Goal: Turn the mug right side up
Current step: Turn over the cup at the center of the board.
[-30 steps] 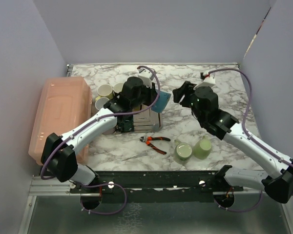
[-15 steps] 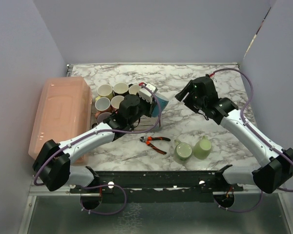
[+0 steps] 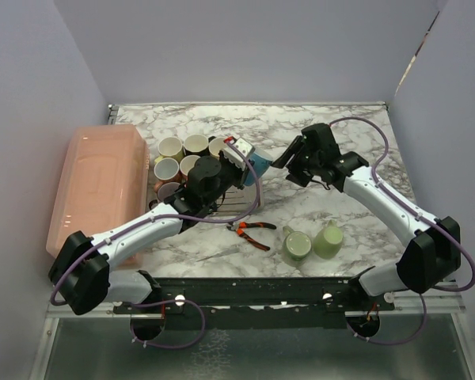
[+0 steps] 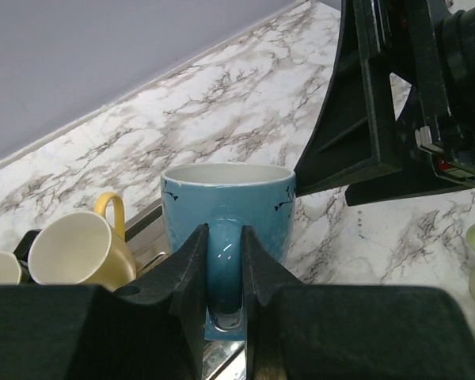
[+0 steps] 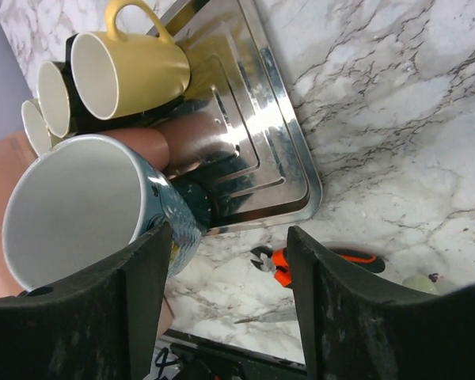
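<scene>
The blue mug (image 4: 227,204) hangs above the right edge of the steel tray (image 3: 231,203), and my left gripper (image 4: 223,237) is shut on its handle. From above, the mug (image 3: 258,165) is a teal patch at the left gripper (image 3: 248,168), with its white mouth (image 5: 67,210) turned toward the right arm. My right gripper (image 3: 288,165) is open just right of the mug. In the right wrist view the mug's rim lies against the outside of the left finger of this gripper (image 5: 229,265), and only table, pliers and parts of the tray and the mug show between the jaws. The right fingers (image 4: 362,119) loom beside the mug.
Several cream and yellow mugs (image 3: 182,156) lie in a rack on the tray's left part, one yellow mug (image 5: 131,67) nearest. A pink bin (image 3: 99,186) stands at the left. Orange pliers (image 3: 252,229) and two green mugs (image 3: 297,246) (image 3: 328,240) lie near the front.
The left gripper has kept the blue mug over the tray's edge. The right gripper has swung left and down, close to the mug's mouth.
</scene>
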Tool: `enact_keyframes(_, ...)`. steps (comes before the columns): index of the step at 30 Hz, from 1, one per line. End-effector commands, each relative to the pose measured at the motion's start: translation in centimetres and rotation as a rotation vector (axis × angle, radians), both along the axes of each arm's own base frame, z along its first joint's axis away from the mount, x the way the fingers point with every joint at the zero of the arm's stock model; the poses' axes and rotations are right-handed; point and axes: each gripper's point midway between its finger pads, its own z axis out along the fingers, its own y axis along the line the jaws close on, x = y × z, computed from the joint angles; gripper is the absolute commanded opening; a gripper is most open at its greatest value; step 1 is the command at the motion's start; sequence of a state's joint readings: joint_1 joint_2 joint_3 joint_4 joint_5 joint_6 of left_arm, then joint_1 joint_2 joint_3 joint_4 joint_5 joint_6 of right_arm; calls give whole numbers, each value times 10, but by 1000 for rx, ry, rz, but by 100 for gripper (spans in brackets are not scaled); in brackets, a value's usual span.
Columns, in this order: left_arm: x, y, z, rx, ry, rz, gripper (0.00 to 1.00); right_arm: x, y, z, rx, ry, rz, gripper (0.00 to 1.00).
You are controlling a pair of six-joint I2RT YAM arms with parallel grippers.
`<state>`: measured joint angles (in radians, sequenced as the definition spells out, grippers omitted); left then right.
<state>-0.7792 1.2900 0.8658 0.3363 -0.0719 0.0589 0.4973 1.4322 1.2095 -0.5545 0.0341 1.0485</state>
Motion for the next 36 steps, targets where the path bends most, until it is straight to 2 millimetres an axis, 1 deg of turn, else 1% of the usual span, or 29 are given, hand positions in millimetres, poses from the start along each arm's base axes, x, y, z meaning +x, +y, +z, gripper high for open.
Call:
enact_keyframes(1,-4,3,37,-65,-119,-3,0,6,10,25,78,-32,5,62)
enact_keyframes(3,-3,6,37,-66,-119,11,0,7,-4,28,37,-60,-56,61)
enact_keyframes(6,-1,8,36,-64,-118,26,0,7,-21,42,6,-125,-112,61)
enact_keyframes(9,-1,8,36,-59,-121,26,0,9,-21,57,17,-180,-95,62)
enact_keyframes(11,-1,8,35,-56,-123,24,0,11,-15,59,25,-176,-75,62)
enact_keyframes(17,-4,7,35,-56,-124,10,0,17,12,34,52,-66,15,62)
enact_keyframes(20,-5,5,33,-58,-122,-1,0,14,28,25,102,-24,74,60)
enact_keyframes(23,-6,3,31,-53,-122,-11,0,13,38,21,141,0,112,58)
enact_keyframes(30,-10,2,32,-38,-139,-34,0,8,63,19,235,50,206,51)
enact_keyframes(33,-12,3,32,-29,-150,-42,0,3,72,17,279,86,245,43)
enact_keyframes(35,-13,2,31,-20,-154,-51,0,-1,78,16,313,100,280,34)
enact_keyframes(36,-13,2,30,-17,-155,-52,0,-3,81,17,330,102,295,27)
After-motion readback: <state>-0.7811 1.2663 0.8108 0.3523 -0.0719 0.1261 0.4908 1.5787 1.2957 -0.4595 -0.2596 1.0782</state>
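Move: The blue mug's body is about 9 cm to the right hand's left, a centimetre ahead and level; from the left hand, which holds the mug by its handle, about 4 cm ahead and 4 cm right, level. From the right hand, the yellow mug is about 13 cm ahead, 20 left; the pliers about 9 back, 11 left; the nearer upturned green mug about 12 back, 1 right, all some 14 to 18 cm lower. The blue mug's rim is what the right hand comes for: it rises about 5 cm, sinks again and swings some 6 cm left to the tilted mouth, turning counter-clockwise and rolling, and brings one finger inside and one outside the right-hand wall, closing steadily. The left hand keeps its grip on the handle, sinking about a centimetre. ##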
